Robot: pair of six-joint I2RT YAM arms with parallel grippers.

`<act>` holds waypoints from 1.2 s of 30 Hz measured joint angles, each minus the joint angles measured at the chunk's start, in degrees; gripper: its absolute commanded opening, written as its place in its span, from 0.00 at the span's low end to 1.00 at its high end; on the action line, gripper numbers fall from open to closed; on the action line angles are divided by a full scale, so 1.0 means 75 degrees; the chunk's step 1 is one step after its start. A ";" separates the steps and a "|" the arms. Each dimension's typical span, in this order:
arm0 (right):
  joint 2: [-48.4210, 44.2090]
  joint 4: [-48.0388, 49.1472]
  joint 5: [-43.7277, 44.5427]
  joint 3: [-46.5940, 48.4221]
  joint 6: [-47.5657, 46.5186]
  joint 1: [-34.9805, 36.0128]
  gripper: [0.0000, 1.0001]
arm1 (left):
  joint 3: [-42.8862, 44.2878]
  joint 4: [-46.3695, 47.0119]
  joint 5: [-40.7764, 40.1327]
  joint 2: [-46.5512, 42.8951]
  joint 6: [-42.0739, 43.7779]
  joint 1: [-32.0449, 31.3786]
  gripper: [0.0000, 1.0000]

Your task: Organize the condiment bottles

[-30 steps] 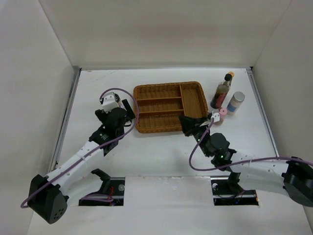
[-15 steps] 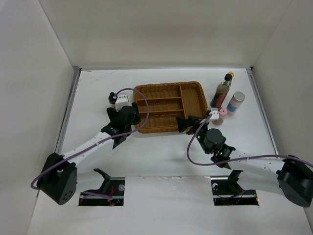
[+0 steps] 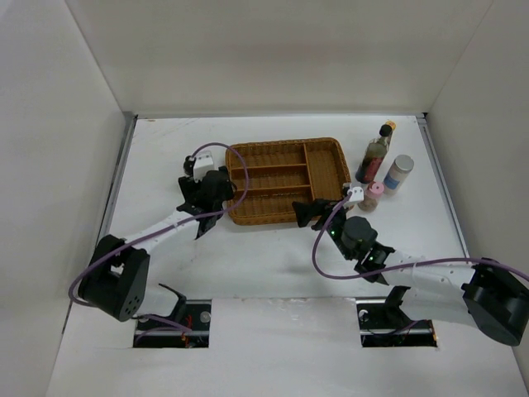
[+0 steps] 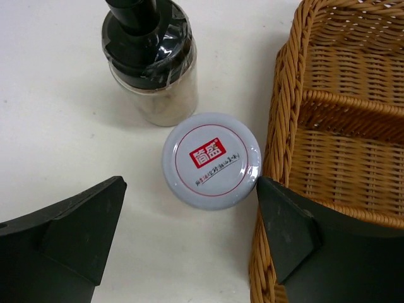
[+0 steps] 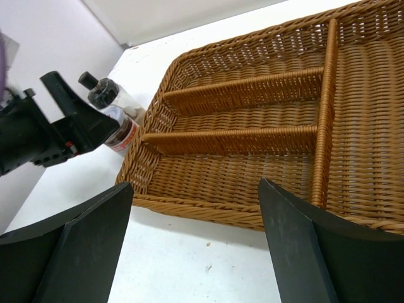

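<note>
In the left wrist view my left gripper (image 4: 189, 218) is open and empty. The white-lidded jar (image 4: 211, 160) stands just beyond its fingertips, against the wicker tray's left rim (image 4: 281, 101). The black-capped jar (image 4: 149, 60) stands right behind it. In the top view the left gripper (image 3: 216, 184) covers both jars. My right gripper (image 3: 307, 212) is open and empty at the tray's front edge (image 5: 208, 205). The pink-capped bottle (image 3: 372, 197), the yellow-capped dark sauce bottle (image 3: 376, 150) and the white-blue cylinder (image 3: 398, 174) stand right of the tray. I cannot make out a separate tall clear bottle.
The brown wicker tray (image 3: 285, 217) has three long slots and one cross compartment, all with nothing in them. White walls enclose the table on the left, back and right. The right wrist view shows the left gripper (image 5: 44, 136) beside the black-capped jar (image 5: 104, 95).
My left gripper has moved farther and rightward to the tray's left edge. My right gripper has shifted left along the tray's front edge. The bottles have not moved.
</note>
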 measured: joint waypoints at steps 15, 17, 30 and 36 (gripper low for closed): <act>-0.0035 -0.0085 -0.0032 0.0047 0.0003 0.0006 0.88 | 0.0644 0.0956 0.0449 0.1279 0.0460 0.0283 0.41; -0.0082 -0.0099 -0.0032 0.0047 0.0017 -0.0003 0.88 | 0.0644 0.0953 0.0440 0.1268 0.0460 0.0283 0.37; -0.0108 -0.0102 -0.0230 0.0047 0.0254 -0.0166 0.89 | 0.1530 0.0356 0.0300 0.0128 0.0868 -0.0134 0.33; -0.0122 -0.0105 -0.0259 0.0047 0.0353 -0.0283 0.89 | 0.3273 0.0935 0.0650 0.1612 0.0915 -0.0082 0.33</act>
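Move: The white-lidded jar stands about 4 cm ahead of the left hand and 1 cm to its right, its middle some 2 cm lower, between the open fingers' line and the basket's left rim. The black-capped bottle is roughly 7 cm ahead and 4 cm left of that hand; the basket's middle lies about 4 cm ahead, 21 cm to its right and 5 cm lower. From the right hand the jar is some 11 cm ahead, 28 cm left and 12 cm lower. The left hand slides forward about 4 cm, sinking only slightly, until its open fingers straddle the white-lidded jar beside the basket's left rim, then closes and pinches it just under the lid. After a brief backward drift of a centimetre or so it lifts the jar off the table by roughly 13 cm, swinging forward and right, some 6 cm each, towards above the basket's far left corner while the fingers tip up about 15 degrees. ##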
